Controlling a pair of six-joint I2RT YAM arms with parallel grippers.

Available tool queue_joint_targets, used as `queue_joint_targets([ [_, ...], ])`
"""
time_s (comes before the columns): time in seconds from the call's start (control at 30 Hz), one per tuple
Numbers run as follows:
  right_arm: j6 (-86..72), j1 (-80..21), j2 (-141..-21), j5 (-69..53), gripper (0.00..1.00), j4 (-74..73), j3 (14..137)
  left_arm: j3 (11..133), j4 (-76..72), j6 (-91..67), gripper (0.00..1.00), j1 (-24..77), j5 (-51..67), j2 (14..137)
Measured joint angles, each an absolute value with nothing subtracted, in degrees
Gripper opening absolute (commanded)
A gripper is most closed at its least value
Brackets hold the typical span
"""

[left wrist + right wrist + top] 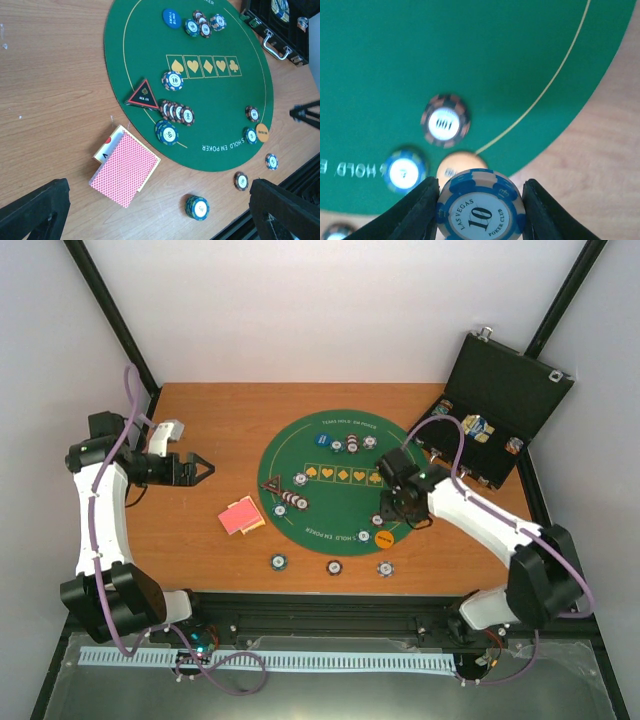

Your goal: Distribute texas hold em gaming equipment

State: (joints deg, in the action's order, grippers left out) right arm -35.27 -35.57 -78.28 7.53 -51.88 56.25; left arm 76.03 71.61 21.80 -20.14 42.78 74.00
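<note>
My right gripper [480, 200] is shut on a blue-and-cream "10" poker chip [481, 210], held flat a little above the near right rim of the green mat [340, 505]. Below it lie a maroon 100 chip [445, 121], a blue chip [402, 171] and an orange disc [461, 164]. The red-backed playing cards [240, 515] lie in a loose pile on the wood left of the mat. My left gripper [200, 468] hangs open above the table's left side with nothing in it. More chips sit on the mat [172, 80], and a small stack [197, 206] stands on the wood.
A black case [505, 405] stands open at the back right with chips inside. A black triangular marker [143, 95] lies on the mat's left side. Three chips [334, 566] sit in a row on the wood in front of the mat.
</note>
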Motion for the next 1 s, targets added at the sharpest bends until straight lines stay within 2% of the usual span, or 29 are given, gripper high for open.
queue_joint_targets([
  [0.33,-27.77,-25.47,-92.27,6.31,0.29,-47.29,61.47,74.67,74.81,31.16,1.00,-20.14,43.07,76.64],
  [0.83,-25.08,-23.66,-101.45,3.70,0.30,-42.11,62.24,71.00,80.58,48.42,1.00,-20.14,39.29,77.80],
  [0.9,-24.86,-23.33,-102.21,3.53,0.33,-41.69,62.83,70.43,80.62,50.30,1.00,-20.14,37.80,77.71],
  [1.0,-24.69,-23.11,-103.53,3.05,0.53,-40.75,63.51,68.97,80.53,52.64,1.00,-20.14,35.94,77.49],
])
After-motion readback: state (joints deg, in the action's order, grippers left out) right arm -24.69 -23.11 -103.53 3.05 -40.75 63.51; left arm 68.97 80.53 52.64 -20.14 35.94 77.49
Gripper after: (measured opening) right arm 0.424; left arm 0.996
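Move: The blue-and-white 10 chip is already in the right fingers, bound for a bare felt spot about 8 cm ahead, 2 cm to the right and 9 cm below. At that same depth, the brown 100 chip lies some 5 cm ahead and 5 cm left, the orange disc about 3 cm left and level, the blue chip 1 cm ahead and 9 cm left. From the left hand, the card decks lie roughly 4 cm ahead, 10 cm right and 23 cm below. The 10 chip, still pinched in the right fingers, is carried forward about 8 cm, passing to the right of the 100 chip, and lowered about 8 cm close to the bare felt, the hand tipping slightly. Meanwhile the empty left hand, wide open, starts down about 7 cm and back some 4 cm, turning roughly 20 degrees clockwise. ##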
